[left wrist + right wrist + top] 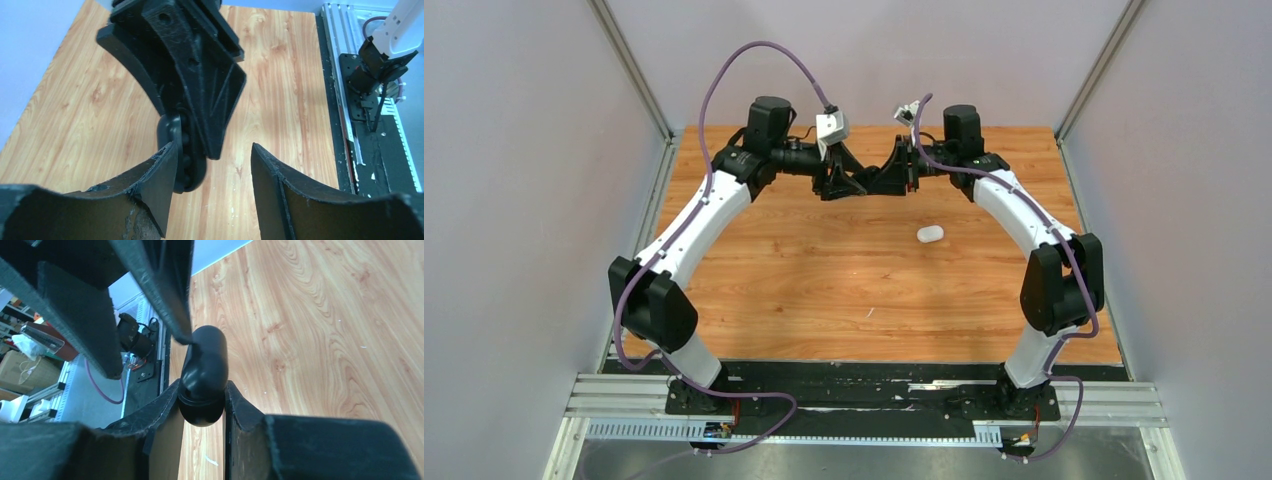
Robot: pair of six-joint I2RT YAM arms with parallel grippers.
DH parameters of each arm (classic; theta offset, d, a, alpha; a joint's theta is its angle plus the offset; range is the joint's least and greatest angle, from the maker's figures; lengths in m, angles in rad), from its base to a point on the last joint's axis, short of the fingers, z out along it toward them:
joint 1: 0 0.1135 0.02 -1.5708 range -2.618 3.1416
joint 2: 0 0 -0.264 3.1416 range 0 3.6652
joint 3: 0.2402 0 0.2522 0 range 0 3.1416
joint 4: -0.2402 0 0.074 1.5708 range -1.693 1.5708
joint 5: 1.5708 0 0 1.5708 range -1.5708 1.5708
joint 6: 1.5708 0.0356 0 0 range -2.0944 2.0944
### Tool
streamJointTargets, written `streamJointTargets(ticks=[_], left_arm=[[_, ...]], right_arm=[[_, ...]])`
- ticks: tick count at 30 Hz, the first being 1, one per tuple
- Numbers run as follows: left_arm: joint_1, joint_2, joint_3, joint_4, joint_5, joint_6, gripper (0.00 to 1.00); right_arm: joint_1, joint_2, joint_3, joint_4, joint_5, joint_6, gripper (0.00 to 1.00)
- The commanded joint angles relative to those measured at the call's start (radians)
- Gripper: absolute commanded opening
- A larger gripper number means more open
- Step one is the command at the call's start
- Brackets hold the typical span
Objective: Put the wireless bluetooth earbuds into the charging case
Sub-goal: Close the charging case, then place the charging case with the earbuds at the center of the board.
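Observation:
At the far middle of the table the two grippers meet tip to tip. My right gripper is shut on a black pebble-shaped charging case, held above the wood. In the left wrist view the same case hangs just beyond my left fingertip, with the right gripper's black fingers above it. Dark rounded bumps line the case's gap; I cannot tell whether they are earbuds. My left gripper is open, with part of the black case showing between its jaws. From above, left gripper and right gripper nearly touch.
A white pebble-shaped case lies on the wooden table, right of centre and nearer than the grippers. Grey walls close in both sides. A black base plate and metal rail run along the near edge.

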Motion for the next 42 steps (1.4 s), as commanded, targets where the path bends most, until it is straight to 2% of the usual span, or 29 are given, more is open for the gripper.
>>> streamJointTargets(ticks=[1,4,8,10,16,19,20,22,24,25,27,32,42], left_arm=[[-0.018,-0.031,-0.026,0.02,0.035,-0.042,0.61],[-0.02,-0.045,-0.057,0.116,0.027,-0.146,0.59],[-0.015,-0.056,-0.047,0.082,-0.014,-0.122,0.6],[0.008,-0.064,-0.022,0.066,-0.021,-0.12,0.61],[0.145,-0.1,-0.021,0.147,-0.059,-0.247,0.68],[0.161,-0.099,-0.032,0.116,-0.243,-0.286,0.69],[0.161,-0.101,-0.052,0.117,-0.349,-0.307,0.7],[0.161,-0.11,-0.09,0.123,-0.457,-0.364,0.72],[0.161,-0.115,-0.121,0.116,-0.492,-0.383,0.74],[0.161,-0.117,-0.131,0.115,-0.495,-0.4,0.86],[0.161,-0.115,-0.158,0.111,-0.485,-0.426,0.98],[0.161,-0.118,-0.219,0.131,-0.468,-0.5,1.0],[0.161,-0.124,-0.231,0.101,-0.518,-0.487,1.0]], right_arm=[[-0.005,0.01,0.027,0.08,0.043,0.018,0.01],[-0.005,0.019,0.028,0.086,0.053,0.022,0.01],[-0.005,0.016,0.018,0.088,0.052,0.023,0.01],[-0.01,0.011,0.003,0.087,0.052,0.017,0.01],[-0.05,-0.007,-0.136,0.076,0.109,0.05,0.03],[-0.063,-0.004,-0.214,0.067,0.158,0.088,0.04],[-0.065,0.002,-0.237,0.064,0.171,0.097,0.05],[-0.068,0.015,-0.278,0.053,0.19,0.1,0.06],[-0.068,0.033,-0.306,0.052,0.212,0.102,0.07],[-0.069,0.044,-0.315,0.05,0.225,0.104,0.07],[-0.068,0.071,-0.318,0.041,0.252,0.099,0.07],[-0.069,0.153,-0.298,0.029,0.304,0.099,0.09],[-0.073,0.289,-0.235,0.024,0.39,0.115,0.13]])
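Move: The open black charging case is pinched in the right hand, its middle about 2 cm to the left of that hand and otherwise roughly level with it. It is some 2 cm ahead of the left hand and 2 cm to its right, at about its height, with a left fingertip already on the lid. The white case lies on the table about 26 cm below the right hand, 11 cm to its right and 3 cm farther out. The black case's lid is pushed shut between the hands, the left fingertip easing down and slightly back while the right hand brings the case forward. The left hand then comes free, going forward and left, swinging about 45 degrees counter-clockwise, opening wide and sinking. The right hand, keeping its pinch, lowers the case about 23 cm towards the table, drifting right, its fingers dipping and turning clockwise. ##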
